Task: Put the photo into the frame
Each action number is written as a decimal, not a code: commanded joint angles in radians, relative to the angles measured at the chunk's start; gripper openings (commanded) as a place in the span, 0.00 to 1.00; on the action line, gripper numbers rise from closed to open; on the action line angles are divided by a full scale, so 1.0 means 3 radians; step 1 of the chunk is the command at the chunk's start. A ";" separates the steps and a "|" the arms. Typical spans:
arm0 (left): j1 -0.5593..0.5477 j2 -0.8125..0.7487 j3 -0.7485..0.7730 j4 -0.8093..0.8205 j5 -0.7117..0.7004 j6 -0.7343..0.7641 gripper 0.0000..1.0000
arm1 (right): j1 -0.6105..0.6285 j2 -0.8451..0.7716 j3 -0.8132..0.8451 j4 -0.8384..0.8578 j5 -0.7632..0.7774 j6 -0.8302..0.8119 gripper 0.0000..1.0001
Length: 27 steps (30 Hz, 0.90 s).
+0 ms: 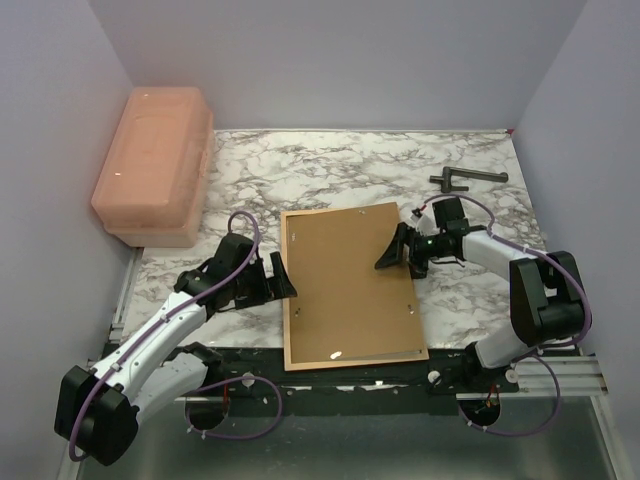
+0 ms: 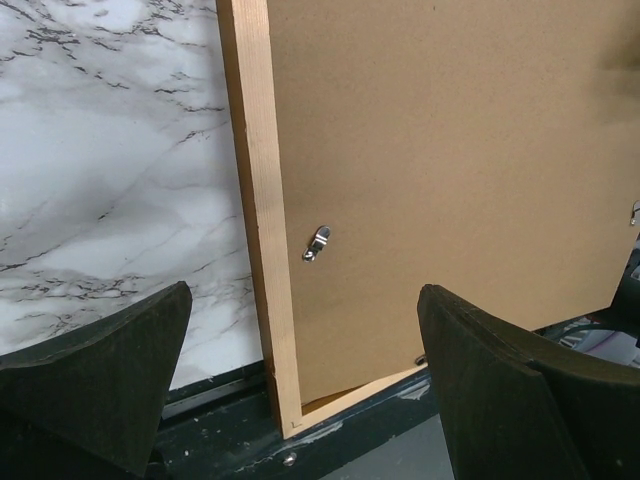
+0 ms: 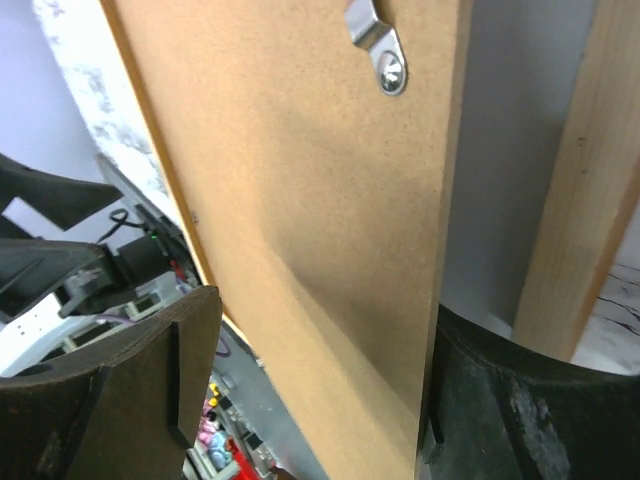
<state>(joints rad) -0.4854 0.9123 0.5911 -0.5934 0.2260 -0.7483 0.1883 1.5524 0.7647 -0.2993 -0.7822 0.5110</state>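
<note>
The frame lies face down in the middle of the table, its light wooden rail showing around a brown backing board. The photo is hidden. My right gripper is at the frame's right side, open. The board's right edge stands raised off the right rail and passes between the fingers, one finger under it and the other well clear. My left gripper is open above the middle of the left rail, without touching it.
A pink lidded box stands at the back left. A dark T-shaped tool lies at the back right. Small metal clips sit on the board. The frame's near end rests on the black front rail.
</note>
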 commanded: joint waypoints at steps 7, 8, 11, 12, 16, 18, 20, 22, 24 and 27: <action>0.0013 -0.0010 -0.0058 -0.0087 -0.0017 0.0065 0.98 | 0.0193 -0.0009 0.0322 -0.0608 0.0835 -0.0132 0.86; 0.0013 -0.0011 -0.0062 -0.0086 -0.0015 0.0065 0.98 | 0.0193 -0.0014 0.0336 -0.0638 0.0881 -0.0130 0.88; 0.0013 -0.0009 -0.0066 -0.0087 -0.0012 0.0065 0.98 | 0.0206 -0.0038 0.0377 -0.0717 0.1030 -0.0128 0.94; 0.0013 -0.0009 -0.0072 -0.0088 -0.0012 0.0065 0.99 | 0.0214 -0.0042 0.0393 -0.0755 0.1084 -0.0126 0.96; 0.0016 -0.0009 -0.0086 -0.0092 -0.0015 0.0070 0.98 | 0.0239 -0.0066 0.0447 -0.0850 0.1205 -0.0144 1.00; 0.0013 -0.0006 -0.0097 -0.0092 -0.0015 0.0071 0.99 | 0.0245 -0.0079 0.0458 -0.0878 0.1248 -0.0143 1.00; 0.0016 -0.0004 -0.0100 -0.0093 -0.0012 0.0071 0.99 | 0.0252 -0.0088 0.0468 -0.0898 0.1270 -0.0140 1.00; 0.0013 -0.0004 -0.0105 -0.0093 -0.0012 0.0071 0.98 | 0.0262 -0.0092 0.0481 -0.0922 0.1299 -0.0139 1.00; 0.0016 -0.0004 -0.0107 -0.0092 -0.0012 0.0071 0.99 | 0.0272 -0.0105 0.0486 -0.0940 0.1337 -0.0143 1.00; 0.0013 0.0004 -0.0113 -0.0097 -0.0008 0.0075 0.98 | 0.0292 -0.0118 0.0508 -0.0978 0.1382 -0.0143 1.00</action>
<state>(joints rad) -0.4854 0.9112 0.5732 -0.6163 0.2249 -0.7403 0.2703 1.5444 0.8871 -0.5327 -0.4442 0.4778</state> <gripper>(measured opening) 0.984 0.995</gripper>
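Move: The backing board slants in the photo frame; its middle lies about 12 cm to the right hand's left, 4 cm back and some 3 cm below. The board's still-raised right edge is level with that hand, roughly 3 cm to its right and 1 cm lower. The frame's right rail runs about 5 cm to the hand's right, and a metal clip on the board sits 10 cm back, 2 cm right. From the left hand, the board's middle is around 16 cm right, 4 cm ahead. Rightward and a little down, the right hand eases about 2 cm towards the frame's right rail while its wrist rolls some 20 degrees, so the fingers point more steeply at the board. The fingers go on spreading from mostly open to fully open, with the right-hand finger still against the board's raised edge and ending in the gap beside the rail. ##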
